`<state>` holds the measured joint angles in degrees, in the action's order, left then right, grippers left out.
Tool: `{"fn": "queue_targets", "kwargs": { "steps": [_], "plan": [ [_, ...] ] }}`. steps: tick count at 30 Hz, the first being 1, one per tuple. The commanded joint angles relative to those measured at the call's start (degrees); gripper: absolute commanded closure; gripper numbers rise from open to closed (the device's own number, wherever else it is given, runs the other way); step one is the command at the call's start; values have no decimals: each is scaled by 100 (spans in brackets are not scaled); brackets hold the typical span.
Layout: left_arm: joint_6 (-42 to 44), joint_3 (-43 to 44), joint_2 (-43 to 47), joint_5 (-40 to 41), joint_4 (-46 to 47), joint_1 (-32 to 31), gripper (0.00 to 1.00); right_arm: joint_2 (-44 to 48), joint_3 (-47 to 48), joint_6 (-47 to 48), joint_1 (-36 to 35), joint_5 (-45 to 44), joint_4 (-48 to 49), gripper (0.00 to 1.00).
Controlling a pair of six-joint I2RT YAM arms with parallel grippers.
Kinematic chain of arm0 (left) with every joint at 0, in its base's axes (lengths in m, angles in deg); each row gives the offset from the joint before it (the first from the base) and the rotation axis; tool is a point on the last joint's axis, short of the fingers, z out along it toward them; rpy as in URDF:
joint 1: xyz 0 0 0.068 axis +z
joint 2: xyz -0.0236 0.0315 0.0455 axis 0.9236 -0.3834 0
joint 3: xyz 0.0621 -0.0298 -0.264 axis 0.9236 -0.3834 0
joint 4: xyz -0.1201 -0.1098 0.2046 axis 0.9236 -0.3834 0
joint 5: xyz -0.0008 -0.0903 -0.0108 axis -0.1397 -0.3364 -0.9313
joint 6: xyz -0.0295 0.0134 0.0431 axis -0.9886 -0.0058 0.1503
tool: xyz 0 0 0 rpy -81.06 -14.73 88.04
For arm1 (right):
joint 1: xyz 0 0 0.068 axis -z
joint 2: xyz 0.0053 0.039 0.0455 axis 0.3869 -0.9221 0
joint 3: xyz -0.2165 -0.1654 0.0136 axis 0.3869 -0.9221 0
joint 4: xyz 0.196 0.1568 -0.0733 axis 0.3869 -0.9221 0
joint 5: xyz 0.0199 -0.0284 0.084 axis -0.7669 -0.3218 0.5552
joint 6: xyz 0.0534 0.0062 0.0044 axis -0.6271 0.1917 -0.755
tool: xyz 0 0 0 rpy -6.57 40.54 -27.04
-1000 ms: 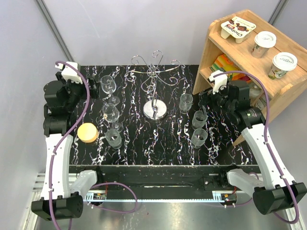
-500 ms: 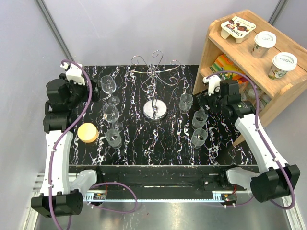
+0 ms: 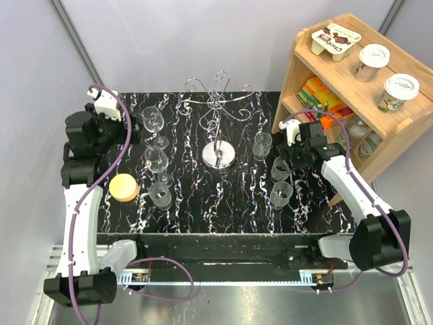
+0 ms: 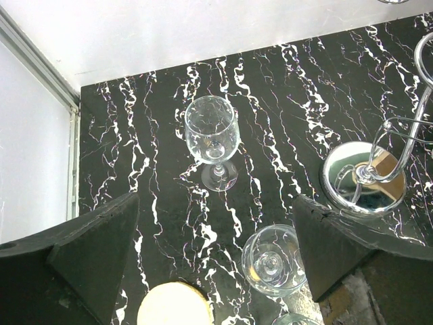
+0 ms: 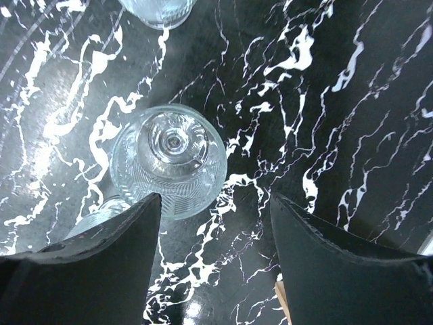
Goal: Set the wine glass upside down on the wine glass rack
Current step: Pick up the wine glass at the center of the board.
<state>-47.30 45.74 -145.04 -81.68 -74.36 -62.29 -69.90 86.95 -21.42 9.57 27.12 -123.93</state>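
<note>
The wine glass rack (image 3: 218, 154) stands mid-table on its mirror disc, its curled arms (image 3: 220, 91) above; the disc (image 4: 364, 179) also shows in the left wrist view. Three wine glasses (image 3: 152, 120) stand in a column on the left, three ribbed ones (image 3: 281, 193) on the right. My left gripper (image 3: 132, 130) is open beside the left column, with an upright glass (image 4: 212, 139) ahead and another (image 4: 274, 261) near its right finger. My right gripper (image 5: 216, 257) is open above the table, and a ribbed glass (image 5: 169, 162) stands just beyond its left fingertip (image 5: 145, 210). Nothing is held.
A round yellow disc (image 3: 124, 187) lies at the left edge next to the front glass. A wooden shelf (image 3: 352, 101) with cups and packets stands against the table's right side, close behind my right arm. A further ribbed glass (image 5: 155, 10) stands beyond the one near the finger.
My right arm has come down beside the right column of glasses, and its jaws have narrowed somewhat. The left gripper shifted slightly and stays wide.
</note>
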Motion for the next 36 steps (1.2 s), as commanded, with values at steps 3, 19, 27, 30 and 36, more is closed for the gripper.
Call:
{"fn": "queue_targets", "kwargs": {
  "steps": [3, 19, 27, 30, 36],
  "plan": [
    [104, 112, 136, -100, 59, 19, 1, -456, -135, 189, -61, -145, 484, 32],
    [131, 156, 84, -143, 50, -7, 1, -1213, 138, 233, -61, -57, 538, 76],
    [105, 358, 22, -406, 120, -51, 1, -739, 805, 31, -61, 250, -129, 100],
    [-80, 498, 13, -836, 199, -51, 1, -537, 1278, -74, -61, 470, -569, 100],
    [-458, 973, -83, -2233, 226, -69, 1, -229, 2518, -250, -52, 1233, -1684, 100]
  ]
}}
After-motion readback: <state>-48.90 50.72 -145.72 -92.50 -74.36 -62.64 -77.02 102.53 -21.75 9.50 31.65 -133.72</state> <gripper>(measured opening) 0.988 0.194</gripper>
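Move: The glass I'm after, the middle one of the three stemless glasses, has its middle about 10 cm below my open right hand, some 4 cm left and 1 cm ahead. Of it, one neighbour glass stands about 8 cm farther out and 6 cm left, the other about 9 cm nearer the base. The rack's foot is some 26 cm left of my right hand, 6 cm ahead and 14 cm below. From my left hand that middle glass lies roughly 45 cm right, level, 30 cm below. I sink my right hand about 6.5 cm, easing slightly forward, and close the fingers on the right side of the glass's rim, left finger inside. With the wall pinched I lift some 10 cm, drifting a little forward and left. Late on, my open left hand starts up and to the right by about 4 cm each, turning a little clockwise. ##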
